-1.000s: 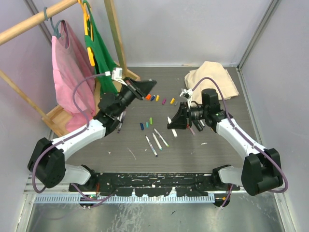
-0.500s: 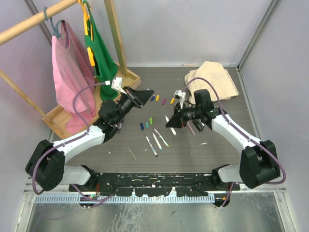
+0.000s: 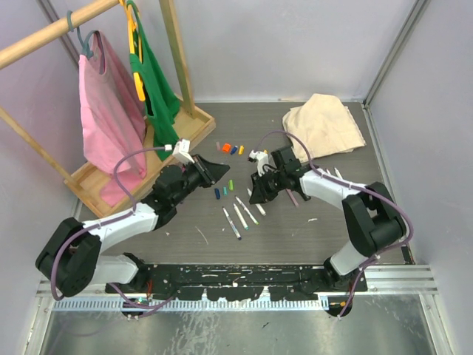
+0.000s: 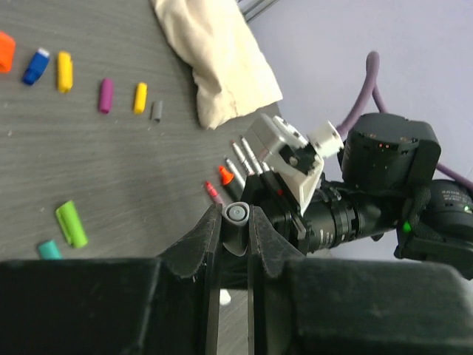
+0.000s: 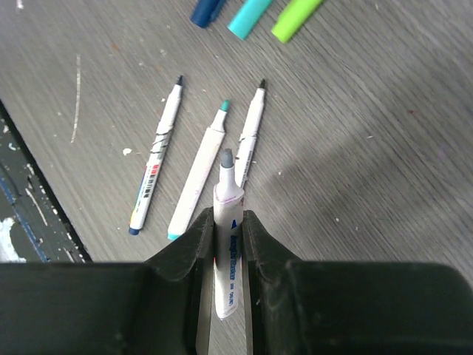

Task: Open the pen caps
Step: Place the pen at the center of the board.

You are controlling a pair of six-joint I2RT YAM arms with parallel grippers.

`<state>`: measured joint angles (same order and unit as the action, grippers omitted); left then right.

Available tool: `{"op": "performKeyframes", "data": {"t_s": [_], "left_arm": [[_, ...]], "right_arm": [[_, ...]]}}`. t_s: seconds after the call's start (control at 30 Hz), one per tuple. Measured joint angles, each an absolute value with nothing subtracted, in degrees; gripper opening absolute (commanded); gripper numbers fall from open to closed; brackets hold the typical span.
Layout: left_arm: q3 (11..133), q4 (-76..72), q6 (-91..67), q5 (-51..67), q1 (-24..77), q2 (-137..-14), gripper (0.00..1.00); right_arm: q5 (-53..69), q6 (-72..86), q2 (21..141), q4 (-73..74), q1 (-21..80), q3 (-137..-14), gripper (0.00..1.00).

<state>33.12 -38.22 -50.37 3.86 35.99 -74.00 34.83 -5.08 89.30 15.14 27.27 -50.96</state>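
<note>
My left gripper point(image 4: 236, 225) is shut on a small grey pen cap point(image 4: 237, 214), held end-on above the table. In the top view it point(image 3: 216, 167) hovers left of centre. The right gripper point(image 5: 228, 222) is shut on a white marker point(image 5: 226, 194) whose grey tip is bare and points up and away. Just past that tip lie three uncapped white pens point(image 5: 199, 171) side by side. Loose caps lie about: green point(image 4: 71, 223), teal point(image 4: 49, 250), purple point(image 4: 106, 95), yellow point(image 4: 65, 71), blue point(image 4: 35, 66) and orange point(image 3: 227, 148). The right gripper point(image 3: 256, 194) sits low over the pen row.
A beige cloth point(image 3: 324, 124) lies at the back right. At the back left stands a wooden rack point(image 3: 181, 129) hung with a pink garment point(image 3: 107, 111) and a green one point(image 3: 155, 89). Pale lavender walls close in both sides. More capped pens point(image 4: 225, 176) lie under the right arm.
Both grippers have come down and toward the near edge, each keeping its hold. The left one drew back from the cap row; the right one dropped toward the row of uncapped pens.
</note>
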Motion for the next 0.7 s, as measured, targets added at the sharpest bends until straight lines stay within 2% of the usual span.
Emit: {"op": "performKeyframes", "data": {"t_s": [0.3,0.7], "left_arm": [[28.0,-34.6,-51.3,3.1,36.0,-69.1,0.0],[25.5,-31.2,-52.1,2.9,36.0,-65.7,0.0]], "right_arm": [[30.2,-1.5,94.6,14.6,28.7,-51.7,0.14],[26.6,-0.7,96.9,14.6,30.0,-52.6,0.23]]}}
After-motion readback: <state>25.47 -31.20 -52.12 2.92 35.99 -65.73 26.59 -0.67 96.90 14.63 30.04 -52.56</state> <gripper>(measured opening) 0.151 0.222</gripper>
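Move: Just under the right hand, about 6 cm down, is the bare spot on the board for the uncapped grey-tipped pen it holds. The nearest laid pen is level with the hand and some 3 cm left, the middle pen 4 cm left and 2 cm back, and the green cap about 8 cm ahead and 7 cm left. From the left hand, holding a grey cap, the spot lies roughly 8 cm right, 3 cm back and 20 cm below. Lowering the grey-tipped pen almost straight down, some 4 cm, towards the bare board beside the laid pens, the right hand slows as it sinks and tips its fingers about 10 degrees more steeply down, keeping its grip. The left hand, still pinching the grey cap, sinks too, while drawing back and left, away from the right gripper. ##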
